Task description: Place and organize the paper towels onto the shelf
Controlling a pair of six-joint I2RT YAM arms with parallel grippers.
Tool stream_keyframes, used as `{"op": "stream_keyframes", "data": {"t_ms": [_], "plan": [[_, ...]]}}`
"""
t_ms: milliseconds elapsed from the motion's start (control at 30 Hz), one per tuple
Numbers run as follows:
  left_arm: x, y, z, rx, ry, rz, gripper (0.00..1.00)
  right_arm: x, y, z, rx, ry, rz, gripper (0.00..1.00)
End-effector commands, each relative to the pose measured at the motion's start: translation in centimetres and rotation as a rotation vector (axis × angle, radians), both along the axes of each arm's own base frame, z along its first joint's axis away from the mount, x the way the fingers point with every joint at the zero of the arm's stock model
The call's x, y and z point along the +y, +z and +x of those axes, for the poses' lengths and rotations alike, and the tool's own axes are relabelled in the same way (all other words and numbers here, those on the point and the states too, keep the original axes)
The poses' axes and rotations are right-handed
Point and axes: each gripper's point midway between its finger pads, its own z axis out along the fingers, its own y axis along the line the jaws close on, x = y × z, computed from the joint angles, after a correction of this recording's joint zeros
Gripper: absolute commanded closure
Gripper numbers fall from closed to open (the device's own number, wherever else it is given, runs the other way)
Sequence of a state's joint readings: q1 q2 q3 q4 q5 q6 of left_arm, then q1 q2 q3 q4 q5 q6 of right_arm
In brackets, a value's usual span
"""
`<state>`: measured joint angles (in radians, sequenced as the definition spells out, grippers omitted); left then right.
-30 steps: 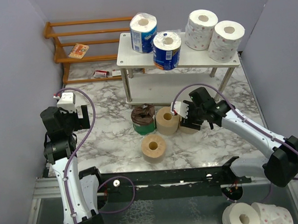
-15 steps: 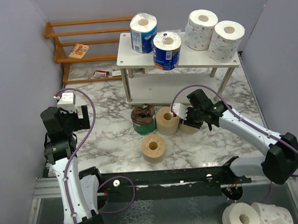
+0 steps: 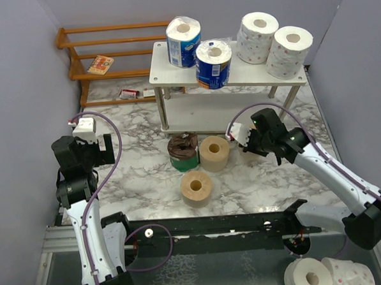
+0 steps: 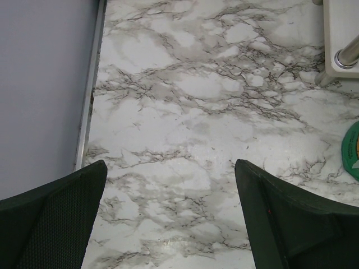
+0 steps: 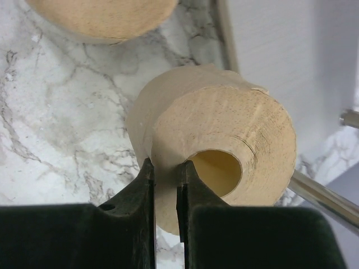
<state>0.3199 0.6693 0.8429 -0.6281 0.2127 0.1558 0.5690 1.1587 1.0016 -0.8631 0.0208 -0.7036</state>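
The pale shelf (image 3: 174,73) stands at the back; its top carries two blue-wrapped paper towels (image 3: 184,40) (image 3: 213,63) and two white ones (image 3: 257,37) (image 3: 290,51). On the marble in front sit a dark brown roll (image 3: 183,152) and two tan rolls (image 3: 214,153) (image 3: 197,187). My right gripper (image 3: 245,139) (image 5: 166,168) is shut on the wall of a third tan roll (image 5: 224,129), one finger inside the core, one outside. That roll is hidden under the gripper in the top view. My left gripper (image 3: 92,151) (image 4: 171,213) hangs open over bare marble at the left, holding nothing.
An orange slatted rack (image 3: 108,41) with a small packet (image 3: 101,64) fills the back left corner, and a small red-and-white item (image 3: 129,93) lies below it. The shelf's lower tier (image 5: 291,50) and a metal leg (image 5: 320,190) are close to the held roll. Two white rolls (image 3: 309,277) lie beyond the near edge.
The right gripper shut on the tan roll beside the shelf and shifted right and back with it, away from the neighbouring tan roll. The left arm has not moved.
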Motion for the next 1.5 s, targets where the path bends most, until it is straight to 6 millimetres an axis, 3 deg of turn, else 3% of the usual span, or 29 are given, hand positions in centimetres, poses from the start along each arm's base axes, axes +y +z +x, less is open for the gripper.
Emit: {"op": "stream_keyframes", "data": {"t_ms": [0,200,300,433,767,1467], "plan": [[0.1,0.4,0.2,-0.023,-0.002,0.004,0.01,-1.3,4.1,1.0,-0.124,-0.052,0.038,0.99],[0.3,0.3,0.3,-0.019,0.002,0.003,0.01,-1.1,9.0,2.9,-0.239,-0.076,0.092,0.99],[0.3,0.4,0.2,-0.021,0.006,0.004,0.01,-1.4,9.8,4.8,-0.317,-0.109,0.066,0.99],[0.3,0.3,0.2,-0.021,0.005,0.002,0.01,-0.4,11.2,6.8,-0.379,-0.161,0.143,0.99],[0.3,0.4,0.2,-0.024,0.000,0.004,0.01,-0.8,8.9,10.1,-0.416,-0.294,0.106,0.99],[0.2,0.4,0.1,-0.026,-0.007,0.007,0.01,-2.5,6.5,12.3,-0.424,-0.524,0.183,0.99]]}}
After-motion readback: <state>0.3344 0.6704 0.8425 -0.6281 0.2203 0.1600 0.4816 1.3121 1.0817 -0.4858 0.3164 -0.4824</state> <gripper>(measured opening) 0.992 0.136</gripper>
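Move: The right hand already holds a brown paper towel roll by its rim, and the free right half of the lower shelf lies about 17 cm ahead and 8 cm below it. The shelf's right front post stands some 13 cm ahead and 12 cm to the right; the next brown roll is 11 cm left and 2 cm ahead, with the green roll 10 cm beyond that to the left, 3 cm ahead. From the left hand the shelf spot is roughly 17 cm ahead, 47 cm right and well below. Upwards first, by about 7 cm, then forward some 11 cm towards the lower shelf, the right hand carries the brown roll in left of the front post, sinking slightly over the second half. On the way the wrist tips the fingers up and outward and swings about 25 degrees clockwise, the fingers keeping their pinch on the roll's wall. ##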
